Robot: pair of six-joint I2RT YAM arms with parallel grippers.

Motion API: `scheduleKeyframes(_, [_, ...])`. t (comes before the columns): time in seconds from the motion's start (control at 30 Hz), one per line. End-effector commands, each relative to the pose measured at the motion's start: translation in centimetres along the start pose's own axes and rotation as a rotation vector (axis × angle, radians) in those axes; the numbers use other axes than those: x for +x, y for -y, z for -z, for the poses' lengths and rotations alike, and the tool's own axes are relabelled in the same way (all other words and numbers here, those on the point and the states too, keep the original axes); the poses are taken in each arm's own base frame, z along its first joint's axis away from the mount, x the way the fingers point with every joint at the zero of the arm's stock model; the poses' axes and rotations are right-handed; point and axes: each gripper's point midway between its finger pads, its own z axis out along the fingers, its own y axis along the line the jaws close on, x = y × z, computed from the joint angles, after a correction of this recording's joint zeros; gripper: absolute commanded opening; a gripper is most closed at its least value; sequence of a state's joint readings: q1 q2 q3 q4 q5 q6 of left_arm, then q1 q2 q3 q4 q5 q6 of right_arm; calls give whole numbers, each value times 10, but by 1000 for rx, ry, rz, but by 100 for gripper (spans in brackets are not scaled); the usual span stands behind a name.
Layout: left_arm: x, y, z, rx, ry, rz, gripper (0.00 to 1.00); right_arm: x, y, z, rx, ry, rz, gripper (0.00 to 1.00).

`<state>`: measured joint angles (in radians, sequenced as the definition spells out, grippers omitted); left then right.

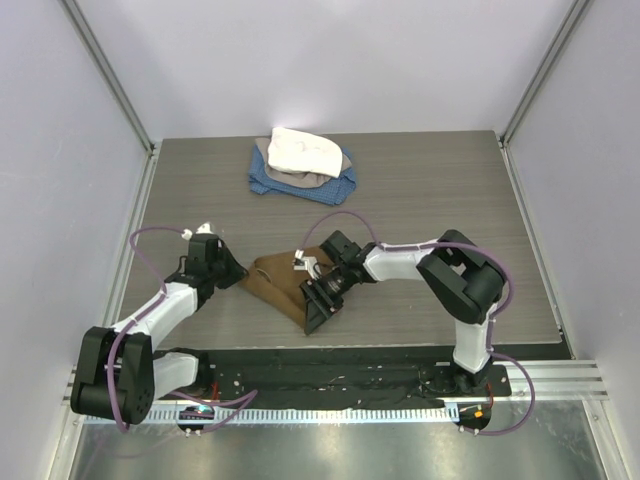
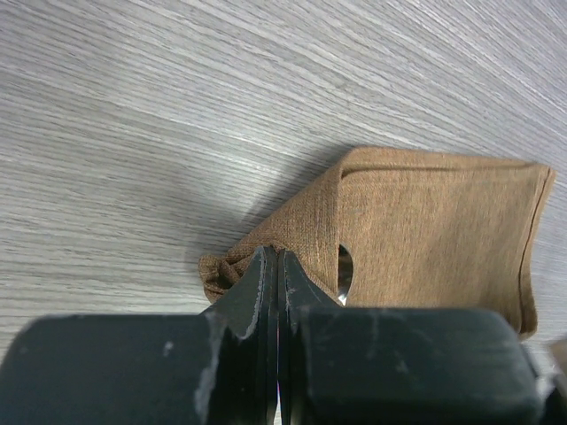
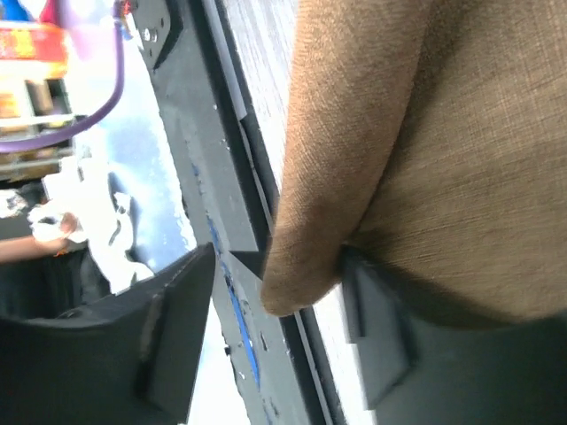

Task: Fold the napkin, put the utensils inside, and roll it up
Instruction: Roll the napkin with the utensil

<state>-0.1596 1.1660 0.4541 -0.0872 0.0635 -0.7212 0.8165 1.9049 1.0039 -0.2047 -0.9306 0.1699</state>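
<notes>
The tan-brown napkin [image 1: 280, 285] lies folded on the table's near middle. My left gripper [image 1: 236, 270] is shut, and its tips [image 2: 276, 258] pinch the napkin's [image 2: 425, 230] bunched left corner. A sliver of the spoon's shiny bowl [image 2: 344, 276] shows in a gap of the fold; the rest of the spoon is hidden. My right gripper [image 1: 322, 300] is at the napkin's near right end. Its jaws stand open around a rounded fold of the napkin [image 3: 354, 133], which rests against the right finger [image 3: 376, 328]. The left finger [image 3: 182, 319] stands apart from the cloth.
A pile of cloths sits at the back of the table, a white cloth [image 1: 303, 150] on top of a blue one [image 1: 268, 183]. The black rail [image 1: 350, 372] along the table's near edge runs just below the right gripper. Walls close in on both sides.
</notes>
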Motion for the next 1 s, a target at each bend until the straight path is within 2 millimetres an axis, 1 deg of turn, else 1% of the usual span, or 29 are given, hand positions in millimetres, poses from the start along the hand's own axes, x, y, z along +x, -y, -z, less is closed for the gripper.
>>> scheduleKeyframes(0.0, [-23, 12, 1, 30, 65, -15, 0, -14, 3, 30, 204, 38, 55, 72])
scheduleKeyframes(0.03, [-23, 13, 1, 32, 63, -13, 0, -20, 7, 37, 268, 54, 67, 75])
scheduleKeyframes(0.07, [-22, 13, 1, 34, 60, -13, 0, -20, 7, 45, 317, 54, 63, 79])
scheduleKeyframes(0.1, [-23, 13, 1, 33, 60, -11, 0, -24, 4, 49, 348, 65, 77, 81])
scheduleKeyframes(0.13, [-22, 13, 2, 35, 59, -12, 0, -38, -2, 62, 407, 112, 120, 82])
scheduleKeyframes(0.2, [-23, 14, 2, 37, 61, -9, 0, -51, -11, 71, 466, 157, 161, 85])
scheduleKeyframes(0.23, [-23, 14, 2, 37, 61, -8, 0, -62, -26, 75, 486, 192, 211, 86])
scheduleKeyframes(0.27, [-23, 15, 2, 39, 59, -7, 0, -72, -25, 80, 554, 226, 235, 86])
scheduleKeyframes(0.3, [-23, 14, 1, 40, 59, -6, 0, -82, -27, 84, 602, 261, 262, 87])
scheduleKeyframes(0.33, [-22, 14, 1, 38, 56, -6, 0, -91, -41, 78, 618, 280, 321, 87])
scheduleKeyframes(0.37, [-22, 13, 1, 36, 54, -4, 0, -106, -34, 84, 729, 340, 353, 88])
scheduleKeyframes(0.4, [-21, 14, 0, 39, 50, -5, 0, -115, -38, 82, 770, 367, 402, 88])
scheduleKeyframes(0.43, [-21, 14, 0, 40, 51, -5, 0, -119, -46, 72, 795, 376, 456, 89])
scheduleKeyframes(0.47, [-21, 14, 0, 42, 51, -2, 0, -130, -46, 65, 824, 407, 491, 89])
scheduleKeyframes(0.5, [-21, 14, 0, 43, 50, -2, 0, -138, -44, 65, 871, 431, 516, 94])
scheduleKeyframes(0.53, [-21, 15, 0, 45, 49, -1, 0, -146, -46, 56, 879, 451, 550, 95])
scheduleKeyframes(0.57, [-22, 16, 0, 50, 51, -1, 0, -148, -35, 45, 903, 419, 579, 95])
scheduleKeyframes(0.6, [-22, 17, 0, 52, 49, -1, 0, -157, -36, 40, 903, 421, 595, 96])
scheduleKeyframes(0.67, [-22, 17, 0, 51, 50, -3, 0, -164, -31, 29, 905, 414, 618, 96])
scheduleKeyframes(0.7, [-22, 16, -1, 50, 49, -3, 0, -167, -24, 19, 906, 400, 619, 96])
scheduleKeyframes(0.73, [-22, 17, -1, 53, 48, -4, 0, -172, -22, 16, 903, 410, 635, 96])
scheduleKeyframes(0.83, [-22, 17, -1, 54, 46, 0, 0, -175, -13, 0, 888, 374, 661, 96])
scheduleKeyframes(0.87, [-22, 17, -2, 53, 44, 0, 0, -179, -14, -2, 880, 374, 669, 96])
scheduleKeyframes(0.9, [-21, 17, -3, 55, 41, 0, 0, -176, -10, -11, 860, 352, 673, 96])
scheduleKeyframes(0.97, [-21, 18, -4, 58, 36, 1, 0, -178, -8, -16, 847, 344, 679, 95])
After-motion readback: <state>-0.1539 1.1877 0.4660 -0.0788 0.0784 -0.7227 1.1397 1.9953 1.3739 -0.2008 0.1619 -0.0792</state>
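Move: The next stretch of rolled edge, just short of the left gripper, lies about 9 cm ahead and 9 cm left of the right gripper and a little lower. The napkin's pinched left end is some 11 cm ahead and 15 cm left, with the spoon bowl about 4 cm to the right of that end. The flat part of the napkin lies roughly 12 cm ahead and 3 cm left. From the left gripper, that stretch is about 6 cm right and 2 cm back. Open the right gripper fully to let go of the roll's near end, then lift it some 10 cm as you go forward and swing left over the napkin. Turn the fingers about 60 degrees, from pointing back-left to forward-left and down, and lower them wide open astride the roll beside the left gripper, which keeps its pinch. ##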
